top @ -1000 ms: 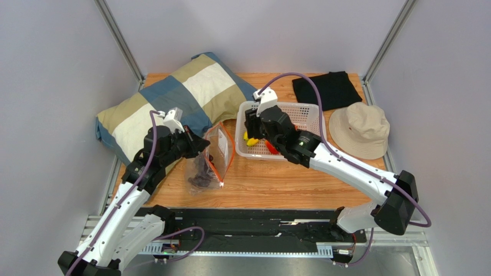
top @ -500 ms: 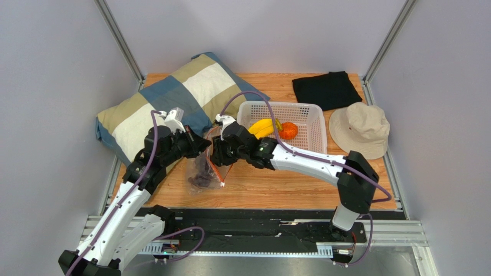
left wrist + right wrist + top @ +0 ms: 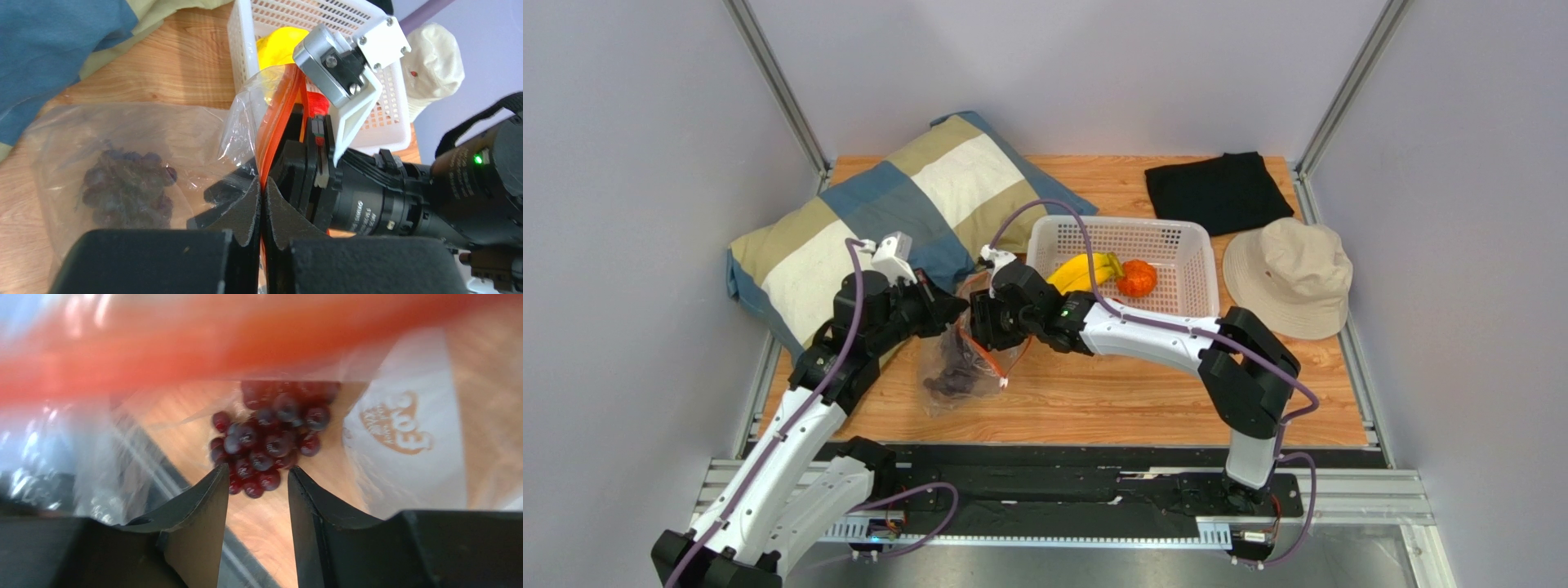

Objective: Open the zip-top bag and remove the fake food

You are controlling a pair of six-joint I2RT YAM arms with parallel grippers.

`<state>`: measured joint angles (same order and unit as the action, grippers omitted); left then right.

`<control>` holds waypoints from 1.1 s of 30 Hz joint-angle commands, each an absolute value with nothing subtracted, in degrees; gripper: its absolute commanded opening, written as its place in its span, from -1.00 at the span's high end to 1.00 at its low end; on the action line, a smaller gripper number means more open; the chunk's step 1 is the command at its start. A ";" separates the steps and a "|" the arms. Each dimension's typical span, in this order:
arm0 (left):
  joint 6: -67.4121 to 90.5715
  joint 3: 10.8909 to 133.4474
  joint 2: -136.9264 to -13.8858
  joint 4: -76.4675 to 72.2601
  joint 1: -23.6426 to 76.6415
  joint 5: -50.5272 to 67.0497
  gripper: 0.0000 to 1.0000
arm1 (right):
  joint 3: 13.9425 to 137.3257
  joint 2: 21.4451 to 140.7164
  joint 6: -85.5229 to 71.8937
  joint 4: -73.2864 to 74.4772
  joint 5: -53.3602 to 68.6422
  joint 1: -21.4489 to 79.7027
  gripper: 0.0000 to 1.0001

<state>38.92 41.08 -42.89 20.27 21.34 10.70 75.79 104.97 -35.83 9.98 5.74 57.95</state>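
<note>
The zip-top bag (image 3: 955, 358) lies on the table in front of the pillow, its orange-red zipper strip (image 3: 279, 116) raised. My left gripper (image 3: 263, 187) is shut on that strip and holds the mouth up. My right gripper (image 3: 256, 471) reaches into the bag mouth with its jaws apart and nothing between them. The dark purple grape bunch (image 3: 270, 441) lies inside the bag just past its fingertips (image 3: 212, 496). The grape bunch (image 3: 126, 180) also shows through the plastic in the left wrist view. A yellow banana bunch (image 3: 1085, 271) and an orange round fruit (image 3: 1138, 278) lie in the white basket (image 3: 1185, 239).
A checked pillow (image 3: 891, 202) lies at the back left, touching the bag's far side. A folded black cloth (image 3: 1220, 190) and a beige hat (image 3: 1290, 276) lie to the right of the basket. The bag's white label (image 3: 399, 447) is beside the grapes.
My right arm has swung left from over the basket to the bag mouth, leaving the banana bunch and orange fruit in the basket. The left gripper has kept its hold on the strip.
</note>
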 commanded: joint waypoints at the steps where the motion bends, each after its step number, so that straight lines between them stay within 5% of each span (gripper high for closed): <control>1: 42.53 43.41 -44.29 12.85 21.88 21.44 1.00 | 77.42 102.48 -31.39 12.11 3.44 57.04 0.10; 11: 44.03 44.48 -41.23 17.57 21.88 15.05 1.00 | 84.54 103.62 -23.20 23.10 4.28 56.95 -0.11; 22: 41.57 36.74 -36.30 22.68 21.88 7.29 1.00 | 83.76 112.49 -25.75 16.88 7.30 57.39 -0.40; 31: 42.80 33.75 -35.60 21.45 21.88 7.12 1.00 | 83.85 117.33 -26.01 15.65 2.73 58.62 -0.42; 33: 43.15 33.49 -35.42 21.27 21.88 7.03 1.00 | 83.93 117.51 -26.36 15.64 2.64 58.62 -0.23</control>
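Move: The grapes lie in the bottom of the bag, roughly 5 cm back and 5 cm left of the right fingers, some 8 cm below them. In the basket, the bananas are about 13 cm ahead and 20 cm right of this hand, with the orange fruit about 10 cm farther right of the bananas, all some 8 cm below. From the left hand, already gripping the zip edge, the grapes are about 7 cm back, 4 cm left and 18 cm below. Down into the bag mouth, where its fingers already are, the right hand goes after first swinging about 3 cm right and back left; it ends some 7 cm lower over the grapes, fingers spreading wider and tipping about 15 degrees downward. The left keeps its pinch on the zip edge, moving right and up nearly 4 cm, then back left and down about 7 cm, easing slightly backward. ##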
